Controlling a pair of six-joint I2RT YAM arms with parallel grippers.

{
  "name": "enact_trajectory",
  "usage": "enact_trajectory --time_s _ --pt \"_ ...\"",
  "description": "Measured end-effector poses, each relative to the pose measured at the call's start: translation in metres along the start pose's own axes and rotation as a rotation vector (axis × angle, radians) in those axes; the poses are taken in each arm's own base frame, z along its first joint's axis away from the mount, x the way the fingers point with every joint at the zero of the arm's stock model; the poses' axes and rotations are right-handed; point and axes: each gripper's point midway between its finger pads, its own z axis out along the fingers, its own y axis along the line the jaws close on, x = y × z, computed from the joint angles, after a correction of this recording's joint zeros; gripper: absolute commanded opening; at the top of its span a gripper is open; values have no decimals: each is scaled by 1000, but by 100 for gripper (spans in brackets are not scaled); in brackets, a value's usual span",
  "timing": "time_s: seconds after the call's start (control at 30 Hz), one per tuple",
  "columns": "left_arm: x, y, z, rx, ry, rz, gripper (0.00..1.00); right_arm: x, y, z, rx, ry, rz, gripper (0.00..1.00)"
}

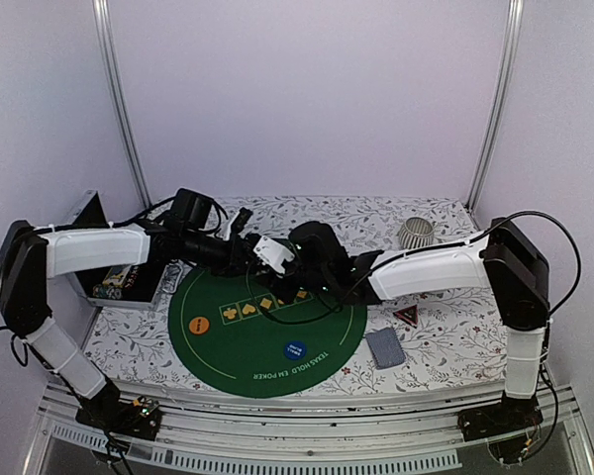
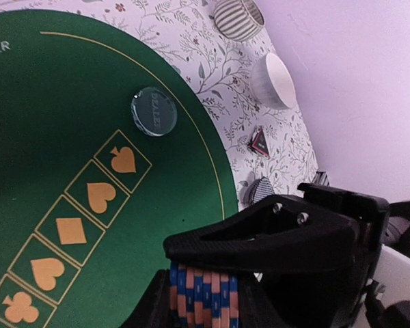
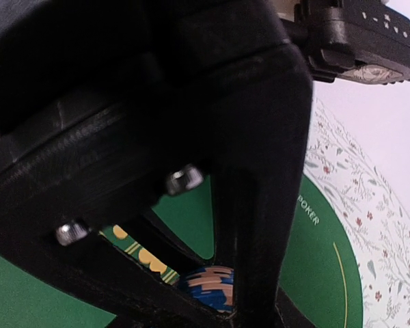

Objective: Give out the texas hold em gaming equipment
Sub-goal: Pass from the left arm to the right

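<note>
A stack of orange-and-blue striped poker chips stands on edge between the fingers of my left gripper, which is shut on it above the green poker mat. My right gripper meets it there; one of its black fingers lies across the rim of the chips, and the opposite finger is hidden. In the right wrist view the chips show low between black bars. A clear dealer disc, an orange button and a blue button lie on the mat.
A grey-blue card deck and a red-black triangle marker lie on the floral cloth right of the mat. A ribbed grey cup and a white bowl stand behind. An open box sits at the left.
</note>
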Motion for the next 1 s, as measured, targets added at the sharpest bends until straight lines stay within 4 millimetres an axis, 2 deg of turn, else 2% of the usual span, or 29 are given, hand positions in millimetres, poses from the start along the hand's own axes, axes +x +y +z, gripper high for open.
enact_trajectory --time_s 0.3,0.57,0.8,1.0 --pt "50 -9 58 75 105 -23 0 68 21 -37 6 160 110 2" --pt "80 -6 103 125 193 -34 0 120 31 -52 28 298 217 2" --pt "85 -5 110 136 206 -44 0 128 34 -54 31 321 254 14" --pt "84 -6 111 135 207 -43 0 128 33 -54 33 321 265 7"
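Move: The chip stack is held between both grippers, some 15 cm above the mat. The blue button lies about 8 cm back from both hands, some 8 cm to the left hand's right and 6 cm to the right hand's right. From the right hand, the clear dealer disc is roughly 10 cm ahead and 12 cm right. The orange button is about 1 cm back and 15 cm left, and the middle of the card-spot row some 4 cm ahead and 1 cm left. Down and to the right, with some drawing back, both hands carry the shared chip stack in step towards the mat by the blue button, about 14 cm in all, then halt and hold there. Both grippers keep their grip unchanged; the right hand tips its fingers further down, some 20 degrees, and both turn about 10 degrees clockwise. ##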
